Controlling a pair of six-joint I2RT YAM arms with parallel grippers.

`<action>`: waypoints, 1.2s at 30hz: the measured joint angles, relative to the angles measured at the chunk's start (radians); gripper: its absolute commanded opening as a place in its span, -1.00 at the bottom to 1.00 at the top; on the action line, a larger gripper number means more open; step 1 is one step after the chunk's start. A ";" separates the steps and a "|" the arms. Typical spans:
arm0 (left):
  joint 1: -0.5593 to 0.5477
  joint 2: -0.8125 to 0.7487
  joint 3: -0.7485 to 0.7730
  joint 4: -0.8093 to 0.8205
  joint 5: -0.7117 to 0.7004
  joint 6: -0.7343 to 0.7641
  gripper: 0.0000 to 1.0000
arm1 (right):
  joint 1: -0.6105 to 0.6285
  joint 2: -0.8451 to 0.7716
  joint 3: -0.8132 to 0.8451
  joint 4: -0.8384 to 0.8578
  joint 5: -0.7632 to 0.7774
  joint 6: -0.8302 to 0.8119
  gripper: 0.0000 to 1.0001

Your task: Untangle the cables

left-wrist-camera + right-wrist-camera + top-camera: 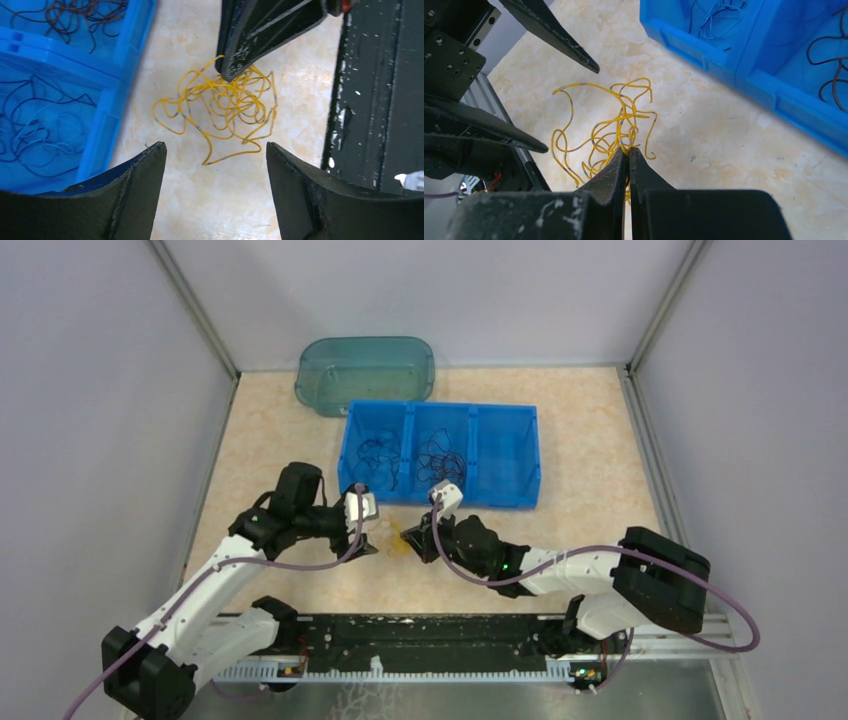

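Observation:
A tangled clump of thin yellow-orange cables (225,107) hangs above the beige table between the two grippers (594,132) (398,538). My right gripper (628,151) is shut on a strand at the clump's edge, and its tips come down onto the clump from above in the left wrist view (231,74). My left gripper (216,147) stands open just short of the clump, with nothing between its fingers (559,37). More cables lie in the blue bin: blue ones (40,130) in one compartment, dark ones (75,12) in the compartment beside it.
The blue three-compartment bin (440,502) stands just behind the grippers. A teal translucent tub (365,370) lies behind it at the back wall. The black rail (375,100) of the arms' base runs close beside the clump.

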 measured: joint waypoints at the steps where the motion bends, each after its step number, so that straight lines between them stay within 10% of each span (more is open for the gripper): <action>1: 0.000 0.002 0.000 0.018 -0.012 -0.012 0.50 | 0.002 -0.005 0.000 0.004 0.011 0.000 -1.00; 22: -0.005 0.014 0.000 0.177 -0.108 -0.087 -0.63 | 0.024 -0.038 0.000 0.008 0.043 0.002 -1.00; 24: -0.006 0.014 0.000 0.183 -0.116 -0.084 -0.75 | 0.025 -0.047 -0.001 0.012 0.037 0.005 -0.82; 29: -0.013 0.012 0.028 0.172 -0.122 -0.034 -0.96 | 0.029 -0.094 -0.022 0.017 0.008 0.022 0.32; 36: -0.044 -0.073 0.146 0.091 -0.007 0.152 -1.00 | 0.028 -0.311 -0.048 -0.052 0.002 0.006 0.52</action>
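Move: The yellow cable, pinched in the right fingertips, has its bundle about 4 cm to the left hand's right, 1 cm ahead and 2 cm lower; from the right hand it lies some 2 cm left, 1 cm ahead and 2 cm below. From the left hand, the tray's left compartment is centred about 21 cm ahead and 2 cm right, its middle compartment equally far ahead and 15 cm right, both roughly 8 cm lower. The yellow cable passes from right hand to left: the right stays nearly still, keeping its pinch, while the left eases about 4 cm forward and slightly up into the strands, closing fully on one at the bundle's forward side. The right then opens wide and rises, drawing a little back and right, as the left lifts some 8 cm, backing slightly and rolling about 20 degrees, forward side up. ##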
